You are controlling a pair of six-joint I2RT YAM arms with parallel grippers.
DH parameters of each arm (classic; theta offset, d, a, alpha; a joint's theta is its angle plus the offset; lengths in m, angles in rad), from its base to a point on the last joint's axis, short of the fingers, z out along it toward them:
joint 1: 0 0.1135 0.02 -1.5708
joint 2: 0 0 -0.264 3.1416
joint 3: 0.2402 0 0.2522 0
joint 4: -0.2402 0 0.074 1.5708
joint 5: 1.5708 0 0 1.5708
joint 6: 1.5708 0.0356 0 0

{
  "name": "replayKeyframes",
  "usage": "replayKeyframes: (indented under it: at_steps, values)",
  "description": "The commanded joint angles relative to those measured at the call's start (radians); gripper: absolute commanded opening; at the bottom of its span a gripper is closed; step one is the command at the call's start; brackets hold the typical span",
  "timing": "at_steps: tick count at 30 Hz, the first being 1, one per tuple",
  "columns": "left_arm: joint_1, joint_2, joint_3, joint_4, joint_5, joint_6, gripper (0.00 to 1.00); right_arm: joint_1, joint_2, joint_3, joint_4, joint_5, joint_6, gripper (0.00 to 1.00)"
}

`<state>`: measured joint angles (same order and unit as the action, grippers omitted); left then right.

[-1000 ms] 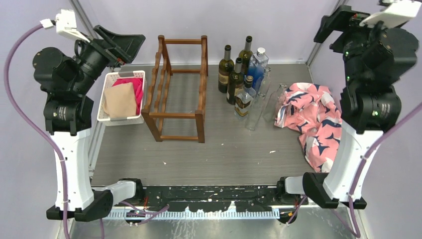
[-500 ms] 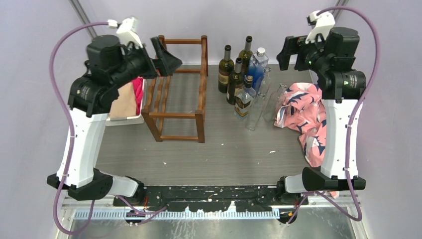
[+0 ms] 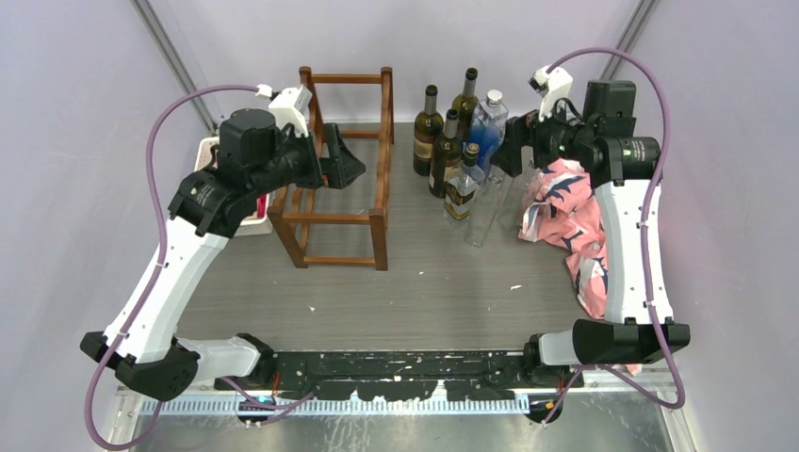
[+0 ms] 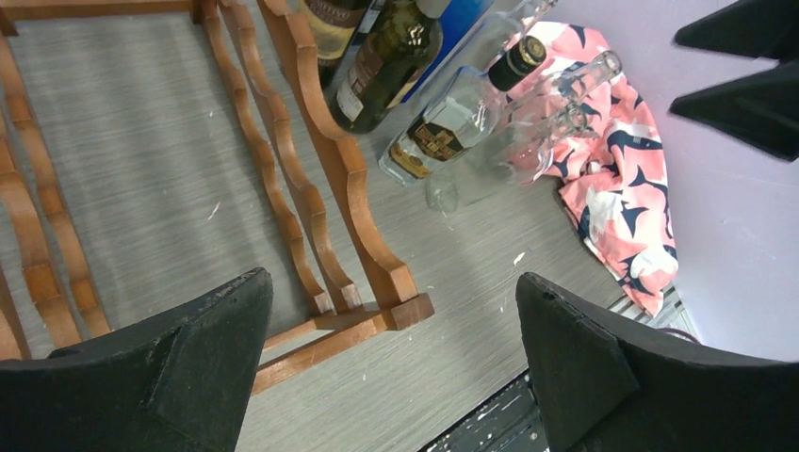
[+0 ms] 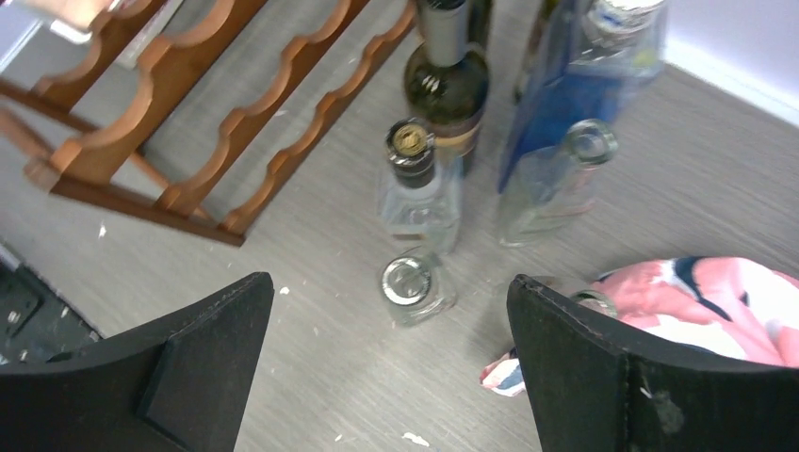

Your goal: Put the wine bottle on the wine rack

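The dark reddish-brown wine rack point(image 3: 382, 179) stands empty at the back left of the table; its wavy rails also show in the left wrist view point(image 4: 325, 160) and the right wrist view point(image 5: 188, 85). Three dark wine bottles point(image 3: 428, 132) stand upright to its right, more than one of them seen in the wrist views point(image 4: 391, 61) point(image 5: 448, 80). My left gripper point(image 3: 347, 168) point(image 4: 391, 282) hovers open above the rack, holding nothing. My right gripper point(image 3: 513, 158) point(image 5: 388, 282) hangs open above the bottle group, empty too.
A blue bottle point(image 3: 488, 127), a square labelled bottle point(image 3: 462, 188) and clear glass bottles point(image 3: 485, 212) stand among the wine bottles. A pink patterned cloth point(image 3: 589, 226) lies at the right. A white basket point(image 3: 209, 151) sits left of the rack, mostly behind my left arm.
Both arms have swung down and inward from raised poses. The left gripper came over the rack, the right over the bottles. Both jaws stayed open.
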<state>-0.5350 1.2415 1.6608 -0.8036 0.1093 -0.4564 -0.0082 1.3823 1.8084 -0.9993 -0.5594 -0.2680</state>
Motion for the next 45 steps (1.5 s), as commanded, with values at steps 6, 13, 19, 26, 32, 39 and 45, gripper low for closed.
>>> replayKeyframes:
  at_steps: [6, 13, 19, 26, 32, 39, 45]
  values:
    - [-0.005, 0.035, -0.030, 0.200, -0.032, -0.070, 0.95, 0.007, -0.070, -0.177, 0.137, -0.227, -0.081, 1.00]
    - [-0.006, 0.299, 0.182, 0.036, -0.264, -0.111, 0.76, 0.008, -0.106, -0.227, 0.254, -0.124, -0.022, 1.00]
    - [-0.011, 0.452, 0.329, -0.078, -0.328, -0.129, 0.71, 0.008, -0.107, -0.216, 0.288, 0.014, 0.049, 1.00]
    - [-0.033, 0.640, 0.566, -0.237, -0.428, -0.117, 0.80, 0.008, -0.103, -0.252, 0.329, 0.013, 0.096, 1.00]
    - [-0.063, 0.756, 0.701, -0.294, -0.433, -0.071, 0.72, 0.008, -0.097, -0.256, 0.348, 0.015, 0.109, 1.00]
    - [-0.075, 0.831, 0.755, -0.318, -0.433, -0.043, 0.47, 0.008, -0.090, -0.257, 0.357, 0.019, 0.109, 1.00]
    - [-0.086, 0.866, 0.791, -0.352, -0.403, -0.012, 0.29, 0.008, -0.085, -0.257, 0.366, 0.019, 0.110, 1.00]
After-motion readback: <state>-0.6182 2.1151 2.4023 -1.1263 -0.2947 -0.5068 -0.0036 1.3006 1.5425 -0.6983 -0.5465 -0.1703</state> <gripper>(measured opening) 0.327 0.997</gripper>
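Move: The wine rack's right-hand scalloped top rail, at the stretch the left fingers will straddle, is about 16 cm ahead of the left hand, 7 cm to its right and 15 cm below. From that stretch, the near dark wine bottle stands some 14 cm right and 6 cm farther out, the gold-label bottle roughly 11 cm right and 12 cm farther. For the right hand, the same rail is about 29 cm left, 10 cm ahead and 12 cm lower. The wine rack's right rail is what the left hand reaches for: it travels forward about 15 cm and down 13 cm, drifting right towards the end, and turns some 30 degrees so the fingers point more steeply down. The fingers narrow from wide open to about a third, one on each side of the rail. Above the bottles the open right hand dips about 5 cm, then rises partway and eases forward. ##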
